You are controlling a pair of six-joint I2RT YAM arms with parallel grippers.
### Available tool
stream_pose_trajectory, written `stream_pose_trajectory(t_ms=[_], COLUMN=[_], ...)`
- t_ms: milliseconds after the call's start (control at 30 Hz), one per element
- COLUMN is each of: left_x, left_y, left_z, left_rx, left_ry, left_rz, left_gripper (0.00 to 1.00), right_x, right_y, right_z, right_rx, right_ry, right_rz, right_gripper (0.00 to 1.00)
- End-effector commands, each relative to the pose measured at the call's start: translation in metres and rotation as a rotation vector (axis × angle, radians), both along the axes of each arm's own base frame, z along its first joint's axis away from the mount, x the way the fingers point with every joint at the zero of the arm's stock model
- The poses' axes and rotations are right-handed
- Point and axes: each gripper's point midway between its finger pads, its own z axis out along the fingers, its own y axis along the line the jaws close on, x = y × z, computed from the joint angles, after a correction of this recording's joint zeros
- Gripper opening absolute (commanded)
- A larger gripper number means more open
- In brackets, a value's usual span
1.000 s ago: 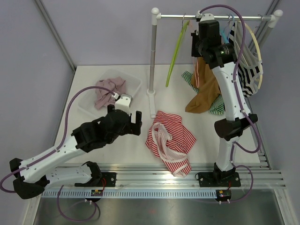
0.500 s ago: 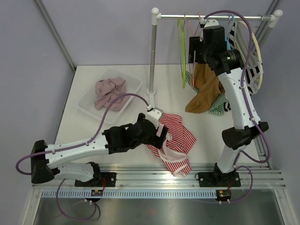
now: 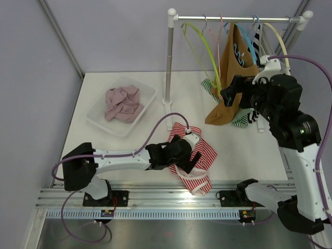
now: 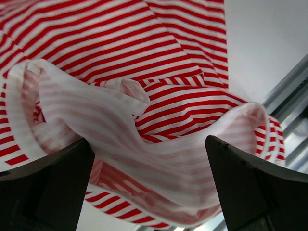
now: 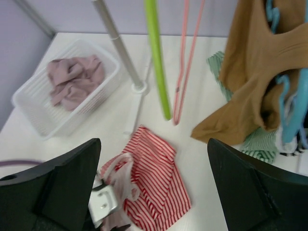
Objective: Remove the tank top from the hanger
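A red-and-white striped tank top (image 3: 199, 150) lies crumpled on the table, off any hanger. My left gripper (image 3: 190, 155) is above its near part, open, with a fold of striped cloth (image 4: 159, 159) below the fingers (image 4: 48, 192). The right gripper (image 3: 232, 93) hangs open in the air below the rail with nothing in it, looking down on the striped top (image 5: 159, 178). A brown top (image 3: 233, 72) hangs from a blue hanger (image 3: 248, 44), and its lower end rests on the table.
The rail (image 3: 233, 19) also carries a green hanger (image 3: 205, 49) and a pink hanger (image 3: 221, 46), both bare, and a cream hanger (image 3: 279, 39) with a black-and-white striped garment. The rack pole (image 3: 169, 62) stands mid-table. A white basket (image 3: 96, 122) of pink clothes sits left. A green striped garment (image 3: 241, 119) lies beneath the brown top.
The right gripper has opened and moved away from the rail toward the near right. The left arm has swung from beside the basket over the striped top. The hangers have swung.
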Motion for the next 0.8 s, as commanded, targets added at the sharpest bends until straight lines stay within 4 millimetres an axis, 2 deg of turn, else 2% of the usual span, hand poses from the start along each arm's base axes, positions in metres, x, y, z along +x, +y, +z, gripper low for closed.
stream_pose_trajectory(t_ms=[0, 67, 100, 167, 200, 300, 367, 400, 500, 533, 567, 600, 633, 733, 767], left_x=[-0.002, -0.002, -0.002, -0.004, -0.007, -0.016, -0.018, -0.019, -0.016, -0.014, -0.013, -0.005, -0.002, 0.015, 0.019], left_y=[-0.019, -0.018, -0.017, -0.016, -0.017, -0.017, -0.021, -0.021, -0.019, -0.019, -0.016, -0.012, -0.012, 0.002, 0.008], left_z=[-0.013, -0.035, -0.044, -0.058, -0.073, -0.095, -0.1, -0.104, -0.101, -0.094, -0.087, -0.079, -0.061, -0.026, -0.005], left_rx=[0.001, 0.063, 0.087, 0.125, 0.157, 0.208, 0.219, 0.227, 0.236, 0.228, 0.231, 0.234, 0.204, 0.192, 0.17], left_ry=[0.004, 0.011, 0.012, 0.023, 0.047, 0.093, 0.109, 0.117, 0.111, 0.099, 0.091, 0.056, 0.031, -0.058, -0.086], left_rz=[-0.044, -0.047, -0.05, -0.061, -0.078, -0.109, -0.115, -0.113, -0.09, -0.086, -0.077, -0.037, -0.021, 0.079, 0.107], left_gripper=[0.99, 0.99, 0.99, 0.99, 0.99, 0.96, 0.86, 0.62, 0.27, 0.1, 0.0, 0.0, 0.0, 0.0, 0.0], right_x=[-0.037, -0.05, -0.065, -0.074, -0.085, -0.096, -0.098, -0.102, -0.108, -0.11, -0.111, -0.113, -0.113, -0.115, -0.117], right_y=[0.034, 0.04, 0.043, 0.045, 0.045, 0.042, 0.037, 0.034, 0.03, 0.028, 0.027, 0.024, 0.022, 0.018, 0.017], right_z=[0.016, 0.011, 0.016, 0.008, 0.01, 0.001, -0.002, 0.0, -0.001, -0.002, -0.003, -0.004, -0.005, -0.007, -0.007], right_rx=[0.129, 0.144, 0.158, 0.165, 0.172, 0.17, 0.165, 0.164, 0.156, 0.151, 0.143, 0.138, 0.133, 0.124, 0.125], right_ry=[-0.083, -0.084, -0.108, -0.099, -0.115, -0.1, -0.098, -0.106, -0.113, -0.113, -0.117, -0.117, -0.116, -0.118, -0.124], right_rz=[0.233, 0.293, 0.34, 0.371, 0.396, 0.395, 0.377, 0.367, 0.357, 0.354, 0.351, 0.34, 0.333, 0.316, 0.316], right_gripper=[0.99, 0.99, 0.99, 0.99, 1.0, 0.99, 1.0, 1.0, 1.0, 0.99, 1.0, 0.99, 1.0, 0.99, 0.99])
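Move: The striped tank top lies spread right under the open left hand, its middle about 9 cm below and only a centimetre or so to the right. The basket with the pink top stands some 26 cm ahead and 34 cm left of this hand; the rack post's foot is about 25 cm ahead and 10 cm left. From the right hand the striped top is 12 cm back, 13 cm left and 42 cm below; the emptied pink hanger hangs about 19 cm ahead. Straight down about 8 cm goes the open left hand onto the striped tank top, then it slides some 3 cm right as its fingers close, pinching the white-trimmed cloth, and with this grip it starts back left and slightly up. Meanwhile the empty, open right hand keeps drawing back about 12 cm, away from the hangers, turning some 20 degrees counter-clockwise. ##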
